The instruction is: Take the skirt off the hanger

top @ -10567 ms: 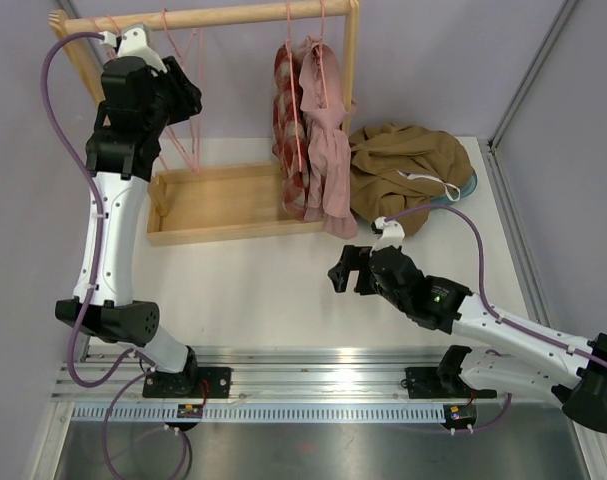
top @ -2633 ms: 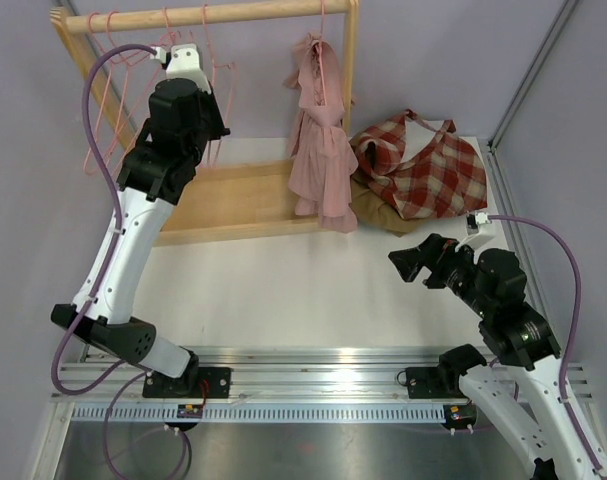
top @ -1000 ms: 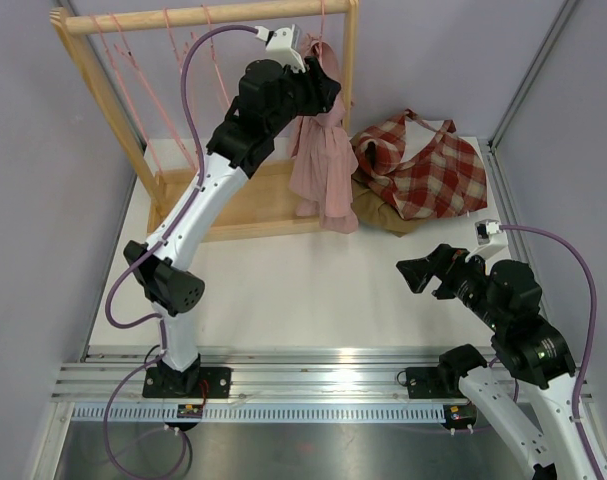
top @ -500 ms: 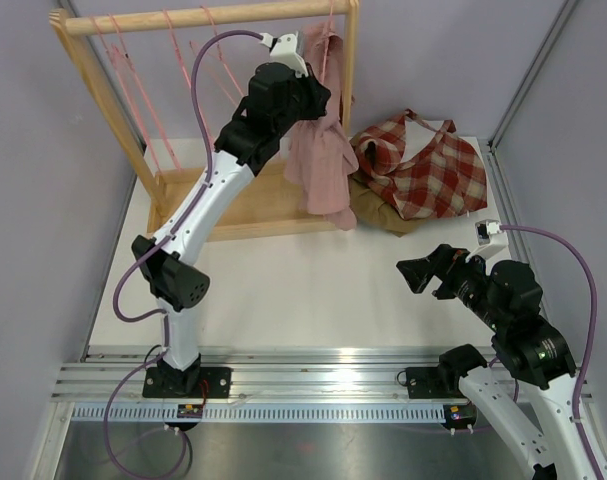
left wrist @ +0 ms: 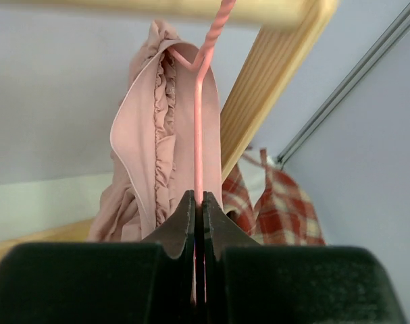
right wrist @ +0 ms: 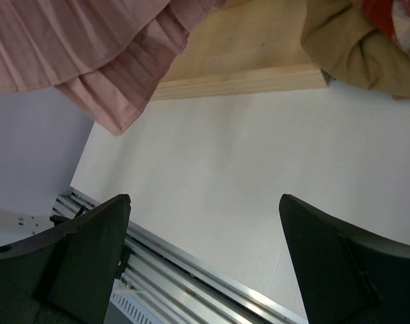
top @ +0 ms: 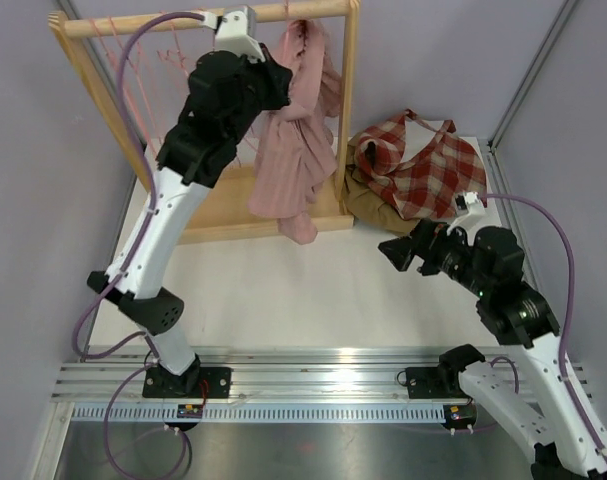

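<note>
A pale pink skirt (top: 288,150) hangs from a pink wire hanger (left wrist: 197,128) on the wooden rail (top: 183,17), swung out to the left. In the left wrist view the skirt (left wrist: 150,155) drapes over the hanger's shoulder. My left gripper (left wrist: 197,202) is shut on the hanger's wire just below the hook; from above it (top: 275,80) sits high beside the skirt's top. My right gripper (top: 395,250) is open over the white table, right of the skirt's hem (right wrist: 123,81), holding nothing.
The wooden rack's post (top: 349,90) and base tray (top: 223,215) stand behind the skirt. Several empty pink hangers (top: 133,70) hang at the rail's left end. A red plaid garment (top: 423,165) lies on a tan one (top: 368,205) at right.
My left gripper closed on the hanger wire and pulled left along the rail, swinging the skirt out leftward. My right arm moved forward and left toward the skirt's hem.
</note>
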Controlling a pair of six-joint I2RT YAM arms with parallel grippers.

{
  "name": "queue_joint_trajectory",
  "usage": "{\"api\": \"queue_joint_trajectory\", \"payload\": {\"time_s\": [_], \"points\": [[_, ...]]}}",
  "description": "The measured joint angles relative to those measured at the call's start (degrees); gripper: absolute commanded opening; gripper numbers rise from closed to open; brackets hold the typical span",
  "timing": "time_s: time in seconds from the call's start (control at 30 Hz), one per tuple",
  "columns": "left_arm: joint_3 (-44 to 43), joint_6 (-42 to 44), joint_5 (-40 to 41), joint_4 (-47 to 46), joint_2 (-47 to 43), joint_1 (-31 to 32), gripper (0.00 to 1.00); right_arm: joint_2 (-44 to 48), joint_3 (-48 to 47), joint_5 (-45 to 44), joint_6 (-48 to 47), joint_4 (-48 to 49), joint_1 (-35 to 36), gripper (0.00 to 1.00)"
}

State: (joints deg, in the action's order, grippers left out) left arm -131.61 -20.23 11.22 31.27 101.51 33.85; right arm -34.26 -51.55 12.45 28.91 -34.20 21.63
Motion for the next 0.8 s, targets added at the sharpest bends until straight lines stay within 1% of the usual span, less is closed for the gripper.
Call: {"api": "queue_joint_trajectory", "payload": {"time_s": [0.13,0.2,0.27,0.37,0.4,0.57,0.7,0.8], "points": [[1.62,0.79,1.86,-0.02,-8.07,0.15,0.0,-9.18,-4.37,3.78,-0.55,6.71,1.03,0.99],[3.02,0.94,2.58,0.0,-10.91,0.24,0.0,-15.34,-9.7,4.22,-1.57,7.98,3.56,1.0],[4.13,0.94,3.08,-0.07,-12.31,0.26,0.0,-21.11,-15.89,3.1,-2.78,8.44,8.04,1.0],[6.03,0.87,3.65,-1.22,-12.7,0.26,0.0,-27.45,-24.3,-0.24,-4.61,10.97,18.95,1.0],[7.23,0.74,3.72,-1.9,-12.7,0.26,0.0,-28.68,-26.34,-1.33,-4.98,11.61,22.69,1.0],[11.19,0.28,3.63,-2.6,-12.31,0.28,0.0,-34.29,-32.48,-7.5,-6.16,15.19,35.6,0.99],[12.61,-0.74,3.54,-2.38,-12.11,0.33,0.0,-39.78,-34.69,-12.17,-6.99,17.09,41.77,0.99],[12.76,-1.49,3.06,-2.45,-12.11,0.85,0.0,-43.43,-34.88,-16.15,-8.41,18.6,44.17,0.99]]}}
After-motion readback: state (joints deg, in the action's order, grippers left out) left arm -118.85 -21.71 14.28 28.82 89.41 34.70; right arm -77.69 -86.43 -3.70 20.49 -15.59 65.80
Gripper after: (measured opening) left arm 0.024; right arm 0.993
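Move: The pink skirt, on a hanger the left fingers already grip, has its middle about 16 cm ahead of the open right hand, 22 cm to its left and roughly 6 cm above. The rack's right post stands some 24 cm ahead and 11 cm left; the red-checked garment lies 22 cm ahead, 6 cm right and 18 cm below. From the left hand the skirt's middle is about 7 cm ahead, 4 cm right and 15 cm down. Open right hand sweeps some 26 cm left, rising, towards the skirt; left hand draws its hanger back. ##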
